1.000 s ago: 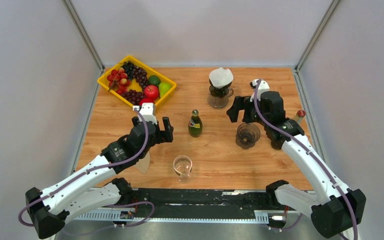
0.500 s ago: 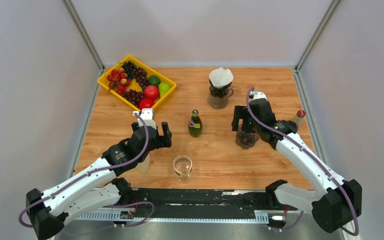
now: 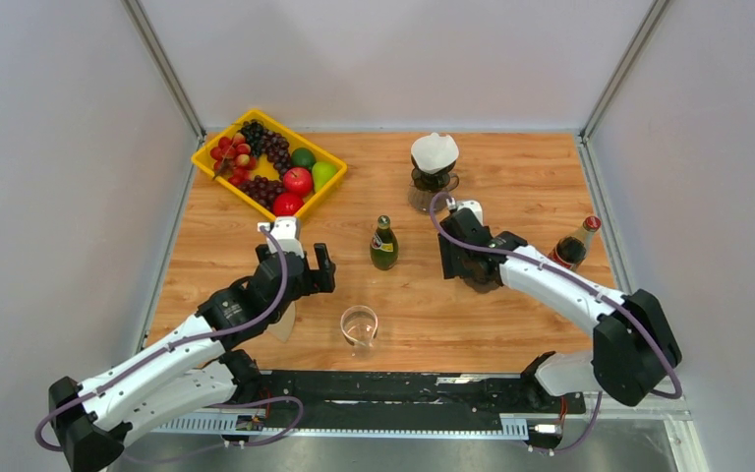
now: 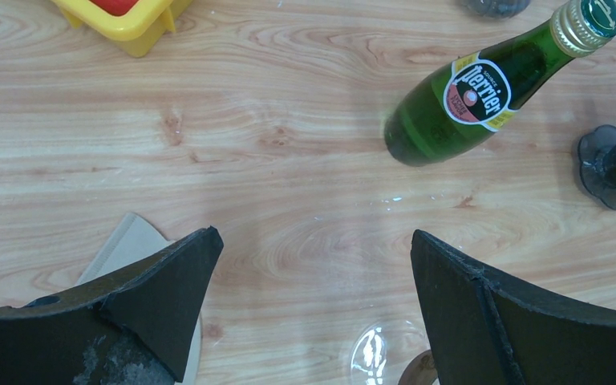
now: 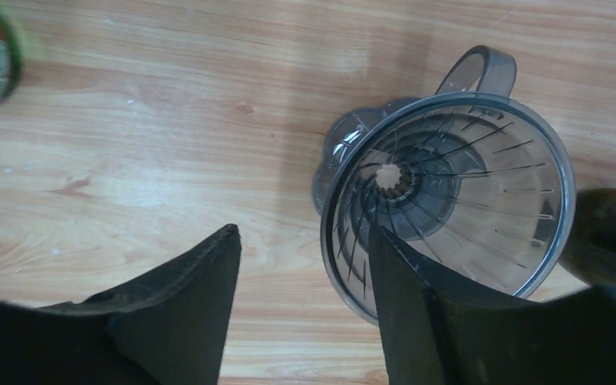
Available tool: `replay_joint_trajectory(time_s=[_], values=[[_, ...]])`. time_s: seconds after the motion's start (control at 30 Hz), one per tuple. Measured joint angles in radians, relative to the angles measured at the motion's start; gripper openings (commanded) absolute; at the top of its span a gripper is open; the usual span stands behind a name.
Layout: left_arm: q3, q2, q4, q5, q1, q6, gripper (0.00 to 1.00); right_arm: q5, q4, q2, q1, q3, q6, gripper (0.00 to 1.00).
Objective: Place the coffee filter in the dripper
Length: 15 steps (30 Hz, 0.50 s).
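Note:
The clear ribbed dripper [image 5: 449,200] stands on the table, largely hidden under my right arm in the top view [image 3: 485,276]. My right gripper [image 5: 303,233] is open and straddles its rim: one finger is inside the cone, the other outside on its left. A beige coffee filter [image 4: 124,245] lies flat on the table, partly under my left arm [image 3: 282,321]. My left gripper [image 4: 313,237] is open and empty, hovering just right of the filter. In the top view it is at mid-left [image 3: 307,264], and my right gripper [image 3: 459,258] is at centre.
A green Perrier bottle [image 3: 383,244] stands between the arms. A glass [image 3: 359,325] sits near the front. A second dripper with a white filter [image 3: 435,157] sits on a carafe at the back. There is a brown bottle [image 3: 575,244] at the right and a yellow fruit tray [image 3: 268,159] at the back left.
My right gripper has moved down onto the dripper, so one finger now sits inside its rim. The brown bottle is now uncovered. The left arm has barely shifted.

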Motion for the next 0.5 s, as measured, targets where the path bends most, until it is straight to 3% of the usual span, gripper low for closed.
replay_joint_trajectory(time_s=[0.43,0.5], values=[[-0.023,-0.047,-0.016,-0.041,0.0,-0.03,1.0,0.119,0.004,0.084,0.0,0.0,0.0,0.0],[-0.027,-0.05,-0.016,-0.051,0.0,-0.037,1.0,0.135,-0.002,0.063,0.0,0.001,-0.018,0.0]])
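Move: About 6 cm to the right hand's right and 2 cm ahead stands the empty grey dripper, its middle some 5 cm lower. The cola bottle stands about 14 cm to the right of the dripper and level with it. The green bottle is some 14 cm left and 5 cm ahead of the hand; the carafe under the filter-filled dripper lies 19 cm ahead and 5 cm left. From the left hand, the grey dripper is about 34 cm right, 1 cm ahead and 13 cm down. Closing on the grey dripper's left wall, the right hand slides about 2 cm to its right and a little forward while sinking some 2 cm, then starts back up by about 1 cm. The wrist rolls slightly, its left side dropping, and the fingers go from over half open to nearly shut, pinching the rim with one finger inside and one outside. ##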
